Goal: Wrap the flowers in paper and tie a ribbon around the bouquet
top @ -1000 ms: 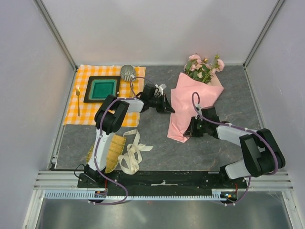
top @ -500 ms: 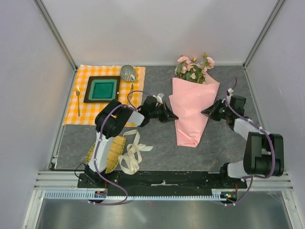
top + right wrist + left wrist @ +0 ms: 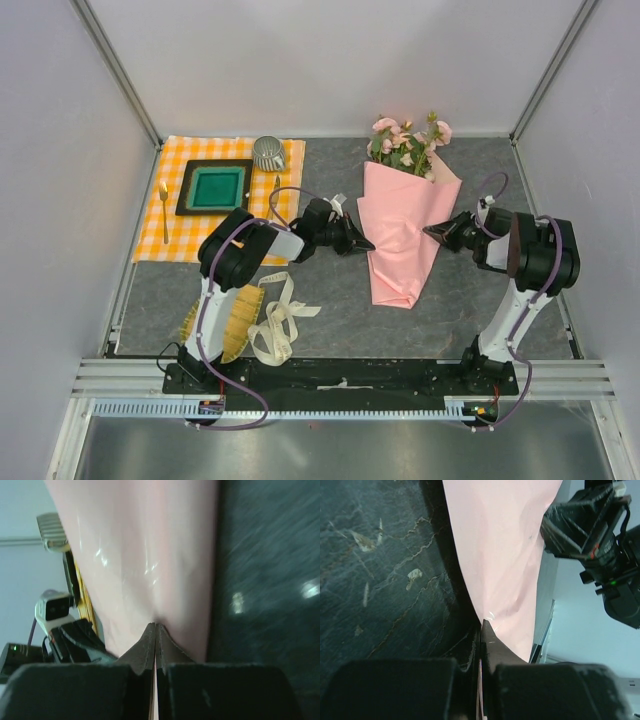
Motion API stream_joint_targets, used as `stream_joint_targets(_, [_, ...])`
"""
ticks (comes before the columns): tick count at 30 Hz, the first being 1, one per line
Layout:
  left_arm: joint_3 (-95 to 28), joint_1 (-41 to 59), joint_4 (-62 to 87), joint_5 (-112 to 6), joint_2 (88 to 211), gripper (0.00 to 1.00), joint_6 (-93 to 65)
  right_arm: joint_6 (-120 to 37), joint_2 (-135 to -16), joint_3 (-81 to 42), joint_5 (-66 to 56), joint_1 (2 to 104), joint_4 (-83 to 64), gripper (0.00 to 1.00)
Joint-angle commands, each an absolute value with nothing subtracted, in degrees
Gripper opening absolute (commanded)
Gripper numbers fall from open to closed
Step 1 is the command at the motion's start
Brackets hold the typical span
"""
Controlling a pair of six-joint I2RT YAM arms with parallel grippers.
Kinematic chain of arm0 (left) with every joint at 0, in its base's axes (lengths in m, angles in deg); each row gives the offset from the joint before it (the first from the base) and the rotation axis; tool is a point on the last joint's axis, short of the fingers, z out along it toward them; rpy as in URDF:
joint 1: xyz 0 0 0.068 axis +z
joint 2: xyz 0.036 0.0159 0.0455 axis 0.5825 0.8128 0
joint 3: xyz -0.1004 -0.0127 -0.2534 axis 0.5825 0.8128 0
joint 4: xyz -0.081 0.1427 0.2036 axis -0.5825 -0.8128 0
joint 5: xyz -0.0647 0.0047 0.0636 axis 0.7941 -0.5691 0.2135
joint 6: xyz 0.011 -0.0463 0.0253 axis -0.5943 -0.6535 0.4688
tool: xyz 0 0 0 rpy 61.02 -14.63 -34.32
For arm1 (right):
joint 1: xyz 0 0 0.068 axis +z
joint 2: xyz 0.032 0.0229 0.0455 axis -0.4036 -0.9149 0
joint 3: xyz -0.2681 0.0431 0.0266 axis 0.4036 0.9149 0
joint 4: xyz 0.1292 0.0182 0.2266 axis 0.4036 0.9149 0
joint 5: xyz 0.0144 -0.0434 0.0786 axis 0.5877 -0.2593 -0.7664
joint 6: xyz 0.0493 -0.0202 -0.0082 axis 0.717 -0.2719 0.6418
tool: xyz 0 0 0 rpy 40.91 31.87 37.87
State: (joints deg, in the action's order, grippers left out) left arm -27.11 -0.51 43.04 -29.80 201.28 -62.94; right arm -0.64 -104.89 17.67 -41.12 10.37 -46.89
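The bouquet lies on the dark table mid-scene: pale pink flowers (image 3: 405,140) at the far end, wrapped in a pink paper (image 3: 400,225) cone whose tip points toward me. My left gripper (image 3: 366,245) meets the cone's left edge and is shut, pinching the paper (image 3: 500,555) at its fingertip line (image 3: 482,625). From the other side my right gripper (image 3: 430,232) does the same, shut on the paper (image 3: 145,555), which puckers at the tips (image 3: 155,626). The cream ribbon (image 3: 278,320) lies looped near the left arm's base, untouched.
An orange-checked cloth (image 3: 175,235) at the far left carries a green tray (image 3: 214,187), a metal cup (image 3: 268,153) and a spoon (image 3: 163,210). A yellow-green bamboo mat (image 3: 228,322) lies beside the ribbon. Grey walls close in both sides.
The bouquet has swung from leaning right to nearly straight. My right gripper left the cone's lower end, moved to its right edge and shut there. The left gripper advanced slightly.
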Motion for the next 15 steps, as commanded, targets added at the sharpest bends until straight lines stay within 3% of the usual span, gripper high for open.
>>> stream_joint_targets(1, [-27.0, -0.6, 38.3, -33.0, 199.5, 0.02, -57.6, 1.8, -110.5, 13.7, -37.5, 7.6, -53.0, 0.0])
stream_joint_targets(15, [-26.1, -0.5, 38.7, -32.8, 199.1, 0.02, -58.4, 8.3, -124.0, -1.0, -32.2, 3.7, -40.8, 0.0])
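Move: My right hand's shut fingertips are on the pink paper just inside its right edge; that edge's upper corner lies about 14 cm ahead of them and 9 cm to the right, at about table height. The flowers are roughly 24 cm ahead and 6 cm left, a little higher. My left hand is on the paper's left edge, and that same upper corner lies some 19 cm ahead of it and 25 cm to its right. I slide my right hand's shut fingertips low along the right margin of the wrapped paper, about 9 cm in one diagonal sweep, forward and equally to the right, towards its upper corner, sinking a touch and turning some 10 degrees clockwise. My left hand stays put, its shut fingertips still holding down the paper's left edge. ##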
